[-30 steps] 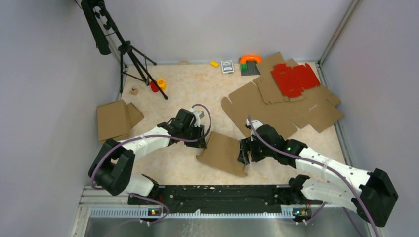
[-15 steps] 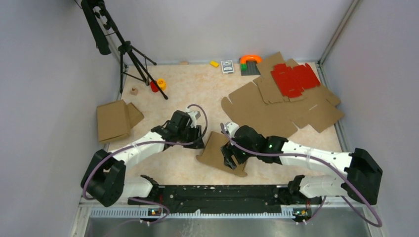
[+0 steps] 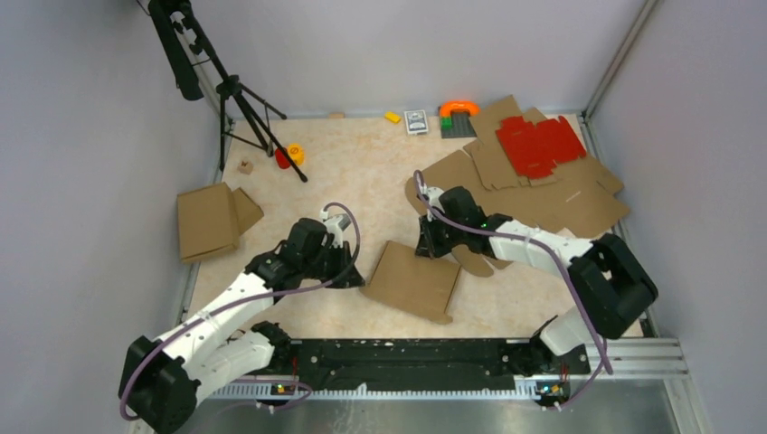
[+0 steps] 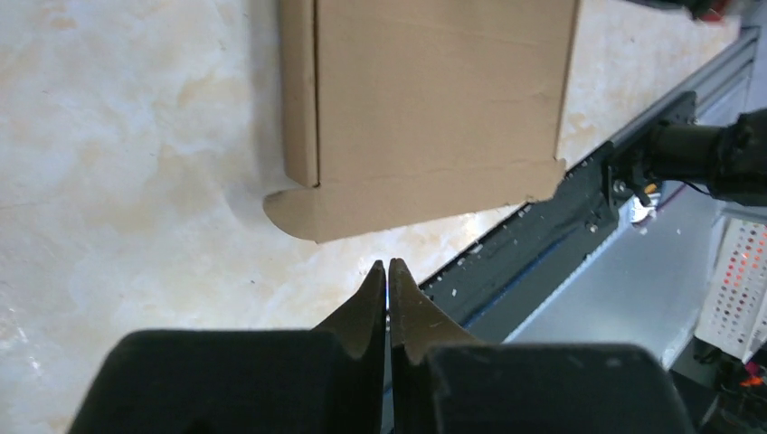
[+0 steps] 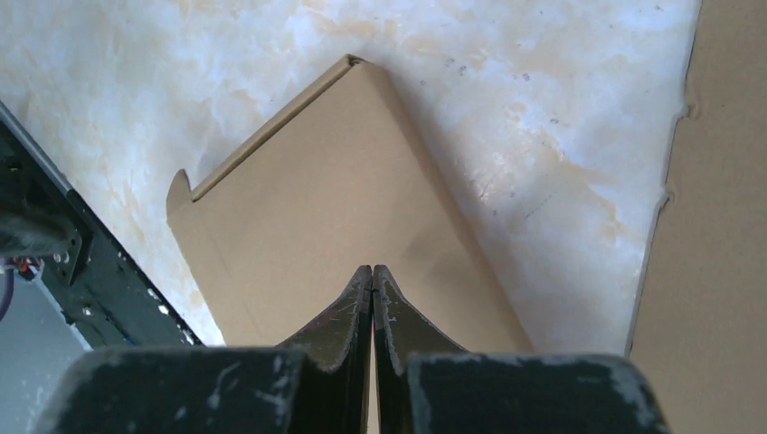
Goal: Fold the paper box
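Observation:
The paper box (image 3: 411, 280) lies flat on the table between my arms, a folded brown cardboard piece with a rounded tab at its near edge. My left gripper (image 3: 351, 277) is shut and empty just off the box's left corner. In the left wrist view the box (image 4: 434, 99) sits ahead of the closed gripper (image 4: 388, 267), apart from it. My right gripper (image 3: 425, 249) is shut and empty over the box's far edge. In the right wrist view that gripper (image 5: 372, 269) hovers over the box panel (image 5: 317, 208).
A pile of flat cardboard sheets (image 3: 543, 203) with a red die-cut sheet (image 3: 540, 143) on top fills the back right. Another folded box (image 3: 210, 220) lies at the left. A tripod (image 3: 244, 108) stands back left. The black rail (image 3: 407, 353) runs along the near edge.
Both grippers let go of the box and shut. The right arm swung back to the box's far edge, the left arm rose, and the box settled flat.

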Controlling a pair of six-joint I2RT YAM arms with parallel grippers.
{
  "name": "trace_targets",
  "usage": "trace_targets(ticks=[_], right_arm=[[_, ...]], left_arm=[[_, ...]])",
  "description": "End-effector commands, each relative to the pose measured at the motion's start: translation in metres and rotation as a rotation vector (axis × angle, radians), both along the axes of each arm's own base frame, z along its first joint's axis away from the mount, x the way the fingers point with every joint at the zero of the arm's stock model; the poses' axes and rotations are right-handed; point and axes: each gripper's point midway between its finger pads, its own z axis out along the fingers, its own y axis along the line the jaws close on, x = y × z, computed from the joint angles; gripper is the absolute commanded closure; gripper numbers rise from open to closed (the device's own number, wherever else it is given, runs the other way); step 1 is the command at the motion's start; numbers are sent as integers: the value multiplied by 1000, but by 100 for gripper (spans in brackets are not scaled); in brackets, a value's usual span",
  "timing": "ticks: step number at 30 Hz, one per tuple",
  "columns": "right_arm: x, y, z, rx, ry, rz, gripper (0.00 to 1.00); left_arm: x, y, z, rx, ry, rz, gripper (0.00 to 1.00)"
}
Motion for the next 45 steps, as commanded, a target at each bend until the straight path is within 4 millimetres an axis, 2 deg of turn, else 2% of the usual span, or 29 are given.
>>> trace_targets(ticks=[1, 6, 13, 19, 23, 27, 34, 38, 45], right_arm=[[20, 24, 13, 161, 18, 59, 100], [31, 14, -13, 89, 55, 1, 100], [47, 2, -36, 35, 50, -51, 100], [55, 0, -44, 123, 99, -38, 100], [59, 2, -50, 141, 125, -32, 100], [69, 2, -55, 196, 169, -47, 100], [76, 6, -56, 283, 236, -20, 100], [77, 10, -41, 337, 235, 5, 100], [79, 14, -10, 375, 200, 33, 100]], left_arm=[[-27, -5, 4, -57, 74, -12, 100], [-42, -20, -9, -61, 118, -33, 100], [-50, -45, -19, -100, 112, -68, 100], [-50, -48, -23, -133, 91, -67, 100], [-48, -50, -35, -143, 80, -65, 100], [-41, -56, -36, -180, 2, -60, 100], [-26, -60, -58, -142, -82, -64, 100], [-16, -66, -68, -142, -110, -54, 100], [-8, -73, -71, -156, -120, -42, 100]])
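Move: The paper box lies almost under the right hand: its middle is some 6 cm back, 2 cm to the left and 5 cm below. From the left hand that middle is level ahead, about 13 cm to the right and 7 cm down; the box's near flap is centred roughly 5 cm back, 11 cm to the right and 8 cm below. Flat cardboard sheets spread around 18 cm ahead and 27 cm right of the right hand, 7 cm lower. The right hand's shut fingertips press down onto the box's top panel near its far edge, dropping about 3 cm, then drag forward some 6 cm while the wrist tips the fingers flatter and more leftward. The left hand, fingers shut, draws back about 6 cm and down, then works rightward, lower and forward again, ending with its tips low beside the near flap's edge. ##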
